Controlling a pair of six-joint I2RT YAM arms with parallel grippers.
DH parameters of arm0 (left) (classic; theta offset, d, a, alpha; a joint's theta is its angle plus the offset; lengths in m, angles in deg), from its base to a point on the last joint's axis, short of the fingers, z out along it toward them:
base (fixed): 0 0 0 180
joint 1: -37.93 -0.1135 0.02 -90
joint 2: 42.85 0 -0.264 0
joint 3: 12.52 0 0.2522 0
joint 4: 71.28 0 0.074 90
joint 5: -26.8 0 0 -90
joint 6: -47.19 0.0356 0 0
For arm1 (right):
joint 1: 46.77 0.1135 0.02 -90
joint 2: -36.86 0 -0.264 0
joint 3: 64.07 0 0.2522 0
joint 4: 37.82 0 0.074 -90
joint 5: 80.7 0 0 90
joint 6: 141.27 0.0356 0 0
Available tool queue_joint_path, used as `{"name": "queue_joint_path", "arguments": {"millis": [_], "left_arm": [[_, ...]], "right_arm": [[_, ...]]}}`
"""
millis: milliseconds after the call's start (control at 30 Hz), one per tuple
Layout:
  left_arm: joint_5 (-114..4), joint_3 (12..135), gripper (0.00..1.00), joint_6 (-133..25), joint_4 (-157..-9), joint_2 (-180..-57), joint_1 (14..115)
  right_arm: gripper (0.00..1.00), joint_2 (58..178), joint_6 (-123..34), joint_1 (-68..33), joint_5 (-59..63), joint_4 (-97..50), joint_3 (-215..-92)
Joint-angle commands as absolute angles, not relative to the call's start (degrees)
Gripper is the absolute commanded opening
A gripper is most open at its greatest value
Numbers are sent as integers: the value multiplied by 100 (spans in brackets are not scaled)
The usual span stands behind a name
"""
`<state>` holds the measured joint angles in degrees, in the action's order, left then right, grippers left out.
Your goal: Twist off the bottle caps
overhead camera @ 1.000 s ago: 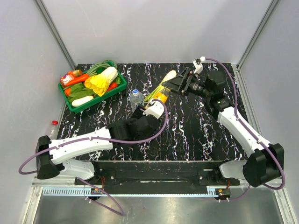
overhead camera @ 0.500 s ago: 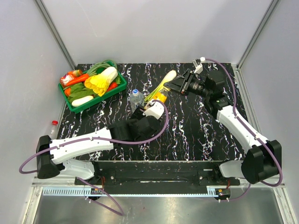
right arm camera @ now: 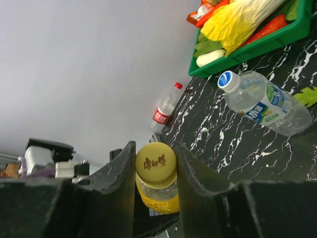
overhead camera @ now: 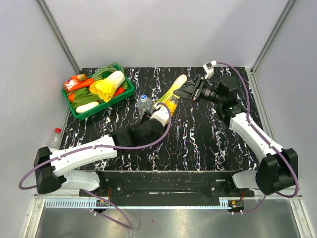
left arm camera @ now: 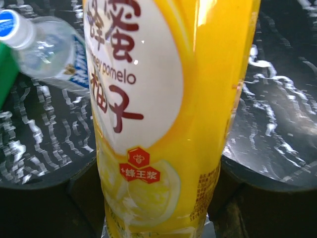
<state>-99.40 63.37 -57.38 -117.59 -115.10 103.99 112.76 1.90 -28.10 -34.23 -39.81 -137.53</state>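
My left gripper (left arm camera: 158, 201) is shut on the body of the orange-yellow juice bottle (left arm camera: 163, 124), holding it tilted above the table's middle (overhead camera: 171, 104). My right gripper (right arm camera: 156, 168) is shut on that bottle's yellow cap (right arm camera: 156, 162), one finger (right arm camera: 116, 186) pressed against each side. The clear bottle with the pale blue label (overhead camera: 144, 104) stands on the table just left of the held one, its blue-and-white cap (right arm camera: 229, 81) on. The clear bottle with the red label (overhead camera: 54, 138) lies off the table's left edge against the wall, red cap on.
A green basket (overhead camera: 74, 110) full of toy vegetables sits at the back left. A pale leek-like vegetable (overhead camera: 174, 85) lies behind the held bottle. White walls enclose the black marbled tabletop (overhead camera: 208, 144) on three sides.
My right gripper has gone from open to shut on the juice bottle's cap. The left arm has turned the bottle slightly.
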Motion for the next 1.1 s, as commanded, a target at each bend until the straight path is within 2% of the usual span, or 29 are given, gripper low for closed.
{"name": "queue_joint_path", "arguments": {"millis": [0,133,300,600,933,1067], "left_arm": [[-8319,5873,6,-5854,-10782,-10843,9797],[-6912,5477,5,-5889,-10140,-10307,9252],[-4566,5108,5,-6091,-9209,-9849,8567],[-1770,4958,5,-6723,-7829,-10006,8073],[-116,5019,4,-7436,-6738,-10279,8047],[123,5011,3,-7568,-6579,-10296,8047]], "right_arm": [[0,11165,226,-2779,-4378,-4857,-13874],[0,11139,454,-2788,-4694,-5472,-13821],[0,11200,884,-2797,-5116,-6438,-13795],[0,11200,1833,-2797,-5574,-8521,-13847],[0,11332,2792,-2797,-5856,-10596,-14216],[0,11315,2828,-2797,-5855,-10817,-14392]]}}
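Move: The right fingers are already shut on the orange bottle's cap, right at their hand point. The left hand holds the bottle body low down, with that cap some 9 cm ahead, 9 cm to its right and 13 cm above it. The water bottle stands about 6 cm ahead of the right hand, 14 cm to its left and 23 cm below; the celery lies roughly 21 cm ahead, 5 cm left and 31 cm below. Gripping bottle and cap, both hands draw back about 11 cm and rise similarly, counter-twisting to unscrew the cap. ##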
